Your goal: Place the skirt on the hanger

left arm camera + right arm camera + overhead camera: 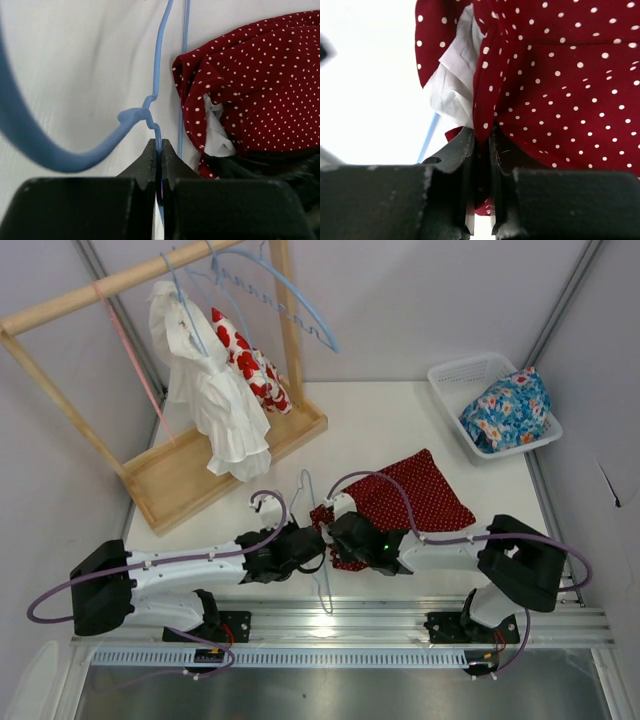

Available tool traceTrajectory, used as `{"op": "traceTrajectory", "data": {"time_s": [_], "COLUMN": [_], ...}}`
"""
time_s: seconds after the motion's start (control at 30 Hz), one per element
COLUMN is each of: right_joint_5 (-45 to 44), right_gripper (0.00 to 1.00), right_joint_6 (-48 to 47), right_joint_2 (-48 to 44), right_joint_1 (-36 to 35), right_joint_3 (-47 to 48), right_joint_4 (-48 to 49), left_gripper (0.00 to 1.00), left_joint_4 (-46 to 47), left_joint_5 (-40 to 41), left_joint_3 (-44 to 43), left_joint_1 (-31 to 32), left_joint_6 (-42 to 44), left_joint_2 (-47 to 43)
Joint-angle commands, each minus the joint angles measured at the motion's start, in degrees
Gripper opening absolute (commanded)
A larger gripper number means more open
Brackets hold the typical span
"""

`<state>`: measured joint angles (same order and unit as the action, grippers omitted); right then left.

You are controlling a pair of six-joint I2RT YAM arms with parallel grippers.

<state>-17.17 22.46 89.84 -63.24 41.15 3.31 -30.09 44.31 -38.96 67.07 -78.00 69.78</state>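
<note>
The dark red polka-dot skirt [415,490] lies on the white table right of centre, its near-left corner bunched up. The thin pale-blue hanger [318,585] lies just left of it, hook toward my left arm. My left gripper [316,545] is shut on the hanger's wire; in the left wrist view the wire [159,65] runs straight out of the closed jaws [158,146], with the skirt [260,90] to their right. My right gripper [336,530] is shut on a fold at the skirt's edge [560,75], the fabric pinched between the jaws [484,137] and white lining [455,85] showing beside it.
A wooden rack [150,280] stands at the back left on a tray base [180,480]. It carries a white garment [215,390], a red-blotched cloth [250,365], a bigger blue hanger [290,295] and a pink hanger [130,345]. A white basket [450,375] at the back right holds a blue floral garment [505,410].
</note>
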Motion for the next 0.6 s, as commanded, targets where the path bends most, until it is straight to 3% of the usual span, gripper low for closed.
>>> {"op": "traceTrajectory", "data": {"time_s": [0.0,0.1,0.27,0.57], "right_joint_5": [7.66,8.29,8.64,10.75], "right_gripper": [0.06,0.00,0.02,0.00], "right_joint_6": [3.29,4.96,4.18,8.21], "right_joint_2": [-7.04,-11.96,-16.80,-4.86], "right_joint_1": [2.24,3.30,3.92,3.65], "right_joint_3": [-3.60,-6.51,-7.66,-2.74], "right_joint_4": [9.13,12.24,14.52,15.59], "left_gripper": [0.00,0.00,0.00,0.00], "left_joint_4": [4.60,4.77,6.17,6.00], "left_joint_5": [0.68,0.77,0.16,-0.28], "left_joint_3": [0.02,0.37,1.25,-1.82], "left_joint_1": [0.43,0.43,0.17,-0.01], "left_joint_6": [1.71,1.36,1.09,-1.10], "left_joint_2": [1.15,0.63,-0.26,0.18]}}
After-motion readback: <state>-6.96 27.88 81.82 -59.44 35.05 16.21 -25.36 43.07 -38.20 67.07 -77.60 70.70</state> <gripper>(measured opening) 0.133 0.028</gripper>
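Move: The right hand already pinches the skirt's gathered corner. The hanger's lower bar runs fore and aft about 4 cm to this hand's left, a couple of centimetres lower; the skirt's spread middle lies some 14 cm to its right, 4 cm farther out and 3 cm lower, and the left gripper is about 8 cm to its left, level fore and aft and 5 cm higher. From the left hand, holding the hanger, the skirt's pinched corner is roughly 8 cm right, level fore and aft, 5 cm lower. Keeping its pinch on the skirt's corner, the right hand lifts it about 7 cm, then dips back some 2.5 cm while carrying it about 2 cm left towards the hanger's bar and the left gripper; its wrist rolls some 20 degrees, left side up. The left hand keeps hold of the hanger and eases a little over 1 cm right, towards the skirt. ##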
